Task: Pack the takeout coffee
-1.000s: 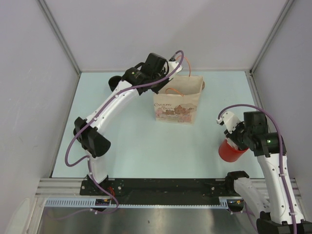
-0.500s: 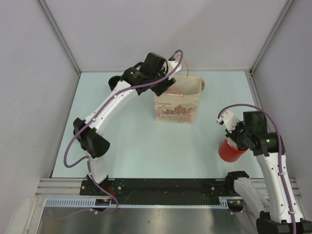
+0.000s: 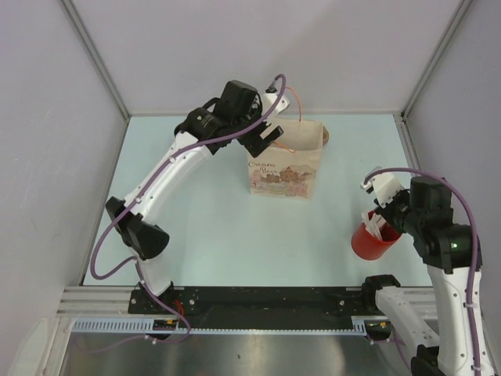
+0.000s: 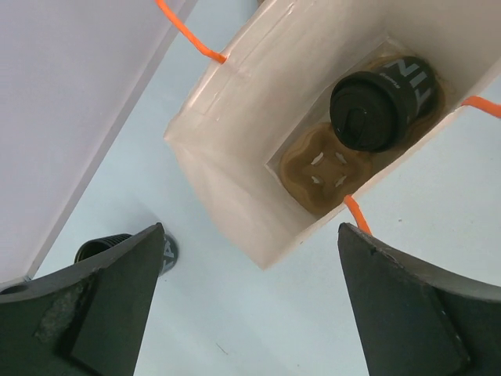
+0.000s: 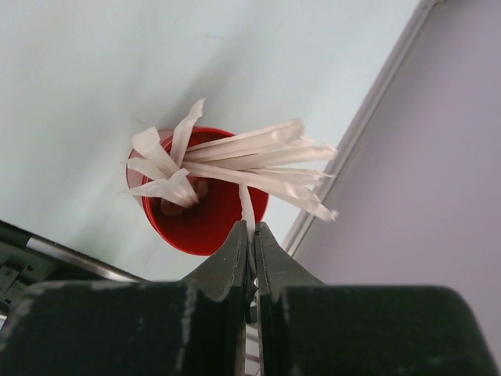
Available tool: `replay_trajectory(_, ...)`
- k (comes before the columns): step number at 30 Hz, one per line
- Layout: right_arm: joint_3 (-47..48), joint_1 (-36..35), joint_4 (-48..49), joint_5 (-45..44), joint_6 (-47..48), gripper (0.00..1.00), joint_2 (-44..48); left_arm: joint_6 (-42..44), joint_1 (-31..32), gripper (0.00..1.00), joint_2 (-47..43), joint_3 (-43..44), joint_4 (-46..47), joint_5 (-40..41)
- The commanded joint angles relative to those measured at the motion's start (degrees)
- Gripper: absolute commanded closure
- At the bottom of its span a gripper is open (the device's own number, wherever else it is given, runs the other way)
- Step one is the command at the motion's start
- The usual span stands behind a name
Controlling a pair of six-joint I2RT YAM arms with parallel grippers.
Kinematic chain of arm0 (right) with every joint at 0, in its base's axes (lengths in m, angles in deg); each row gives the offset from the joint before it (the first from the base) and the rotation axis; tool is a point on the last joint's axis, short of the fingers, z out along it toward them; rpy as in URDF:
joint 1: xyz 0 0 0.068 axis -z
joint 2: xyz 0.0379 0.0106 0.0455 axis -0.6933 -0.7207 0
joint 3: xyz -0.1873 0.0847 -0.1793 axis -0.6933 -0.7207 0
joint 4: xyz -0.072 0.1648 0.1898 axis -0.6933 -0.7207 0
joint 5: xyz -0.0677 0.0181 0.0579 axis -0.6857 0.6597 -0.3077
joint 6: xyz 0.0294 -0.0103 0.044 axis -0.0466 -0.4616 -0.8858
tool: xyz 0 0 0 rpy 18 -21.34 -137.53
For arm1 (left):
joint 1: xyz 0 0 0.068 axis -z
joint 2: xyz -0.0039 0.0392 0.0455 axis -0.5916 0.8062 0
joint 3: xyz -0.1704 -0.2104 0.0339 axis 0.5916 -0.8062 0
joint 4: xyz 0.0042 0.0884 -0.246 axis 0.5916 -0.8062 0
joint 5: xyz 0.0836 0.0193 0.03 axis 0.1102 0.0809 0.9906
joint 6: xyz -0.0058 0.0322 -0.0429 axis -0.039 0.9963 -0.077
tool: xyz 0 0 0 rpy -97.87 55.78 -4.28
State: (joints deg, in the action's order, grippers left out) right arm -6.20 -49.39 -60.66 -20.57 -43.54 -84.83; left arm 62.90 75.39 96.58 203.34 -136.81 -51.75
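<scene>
A paper bag [image 3: 283,168] with orange handles stands open at the table's back middle. In the left wrist view, a black-lidded coffee cup [image 4: 380,99] sits in a brown cup carrier [image 4: 322,166] inside the bag [image 4: 235,157]. My left gripper [image 3: 270,135] is open and empty above the bag's left rim. A red cup [image 3: 372,241] full of white paper-wrapped straws [image 5: 250,160] stands at the right. My right gripper [image 5: 252,229] is shut on one wrapped straw [image 5: 247,207] just above the red cup [image 5: 205,215].
A second black cup lid [image 4: 102,249] shows on the table behind the bag, near the back wall; it also shows in the top view [image 3: 183,128]. The right wall rail [image 3: 415,157] runs close beside the red cup.
The left arm has lifted and shifted slightly left above the bag. The right gripper has moved right over the red cup and closed on a straw.
</scene>
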Motion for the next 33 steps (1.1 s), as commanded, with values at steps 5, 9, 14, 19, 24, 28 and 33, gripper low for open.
replay_trajectory(5, 14.86, 0.14, 0.39, 0.11, -1.87, 1.00, -0.49, -0.99, -0.44, 0.00, -7.54, 2.64, -0.23, -2.65)
replay_trajectory(9, 24.51, 0.14, 0.30, 2.75, -2.75, 1.00, -3.12, -0.82, -1.14, 0.01, -9.38, 3.00, -0.32, -3.18)
replay_trajectory(14, 30.34, 0.14, 1.17, 7.15, -4.59, 1.00, -5.86, -0.99, -2.29, 0.01, -11.32, 2.12, -0.32, -3.18)
replay_trajectory(19, 32.27, 0.14, 8.37, 10.93, -6.70, 1.00, -8.39, -0.55, -4.83, 0.01, -13.60, 0.98, 0.03, -3.00)
replay_trajectory(24, 33.33, 0.14, 16.45, 16.72, -11.61, 1.00, -12.79, -0.38, -8.61, 0.01, -16.94, -4.80, 2.75, -3.53)
replay_trajectory(28, 34.03, -0.74, 21.56, 21.65, -16.01, 1.00, -17.45, -0.55, -12.56, 0.00, -23.43, -13.77, 7.50, -3.53)
replay_trajectory(33, 35.96, -8.11, 27.45, 17.37, -18.83, 1.00, -24.57, -1.96, -17.13, 0.01, -28.63, -23.26, 12.07, -5.54)
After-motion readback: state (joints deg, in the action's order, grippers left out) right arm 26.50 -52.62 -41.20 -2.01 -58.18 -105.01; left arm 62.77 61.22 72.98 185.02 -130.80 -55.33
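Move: My left hand hangs open over the near left rim of the paper bag, whose middle is about 9 cm ahead, 8 cm to the right and 18 cm below; the cup stack stands some 18 cm ahead, 23 cm to the left and 21 cm lower. My right hand already pinches one wrapped straw. From it the bag lies roughly 28 cm ahead, 25 cm left and 13 cm down, and the red cup 2 cm ahead, 1 cm left, 17 cm below. Keeping the straw pinched, I draw my right hand straight up about 20 cm from the red cup, fingers tipping up some 25 degrees, then swing it forward and left, nearly 10 cm each, towards the bag. My left hand, still wide open, rises clear of the bag by 9 cm, then swings 13 cm left towards the cup stack's side, sinking slightly late on. ##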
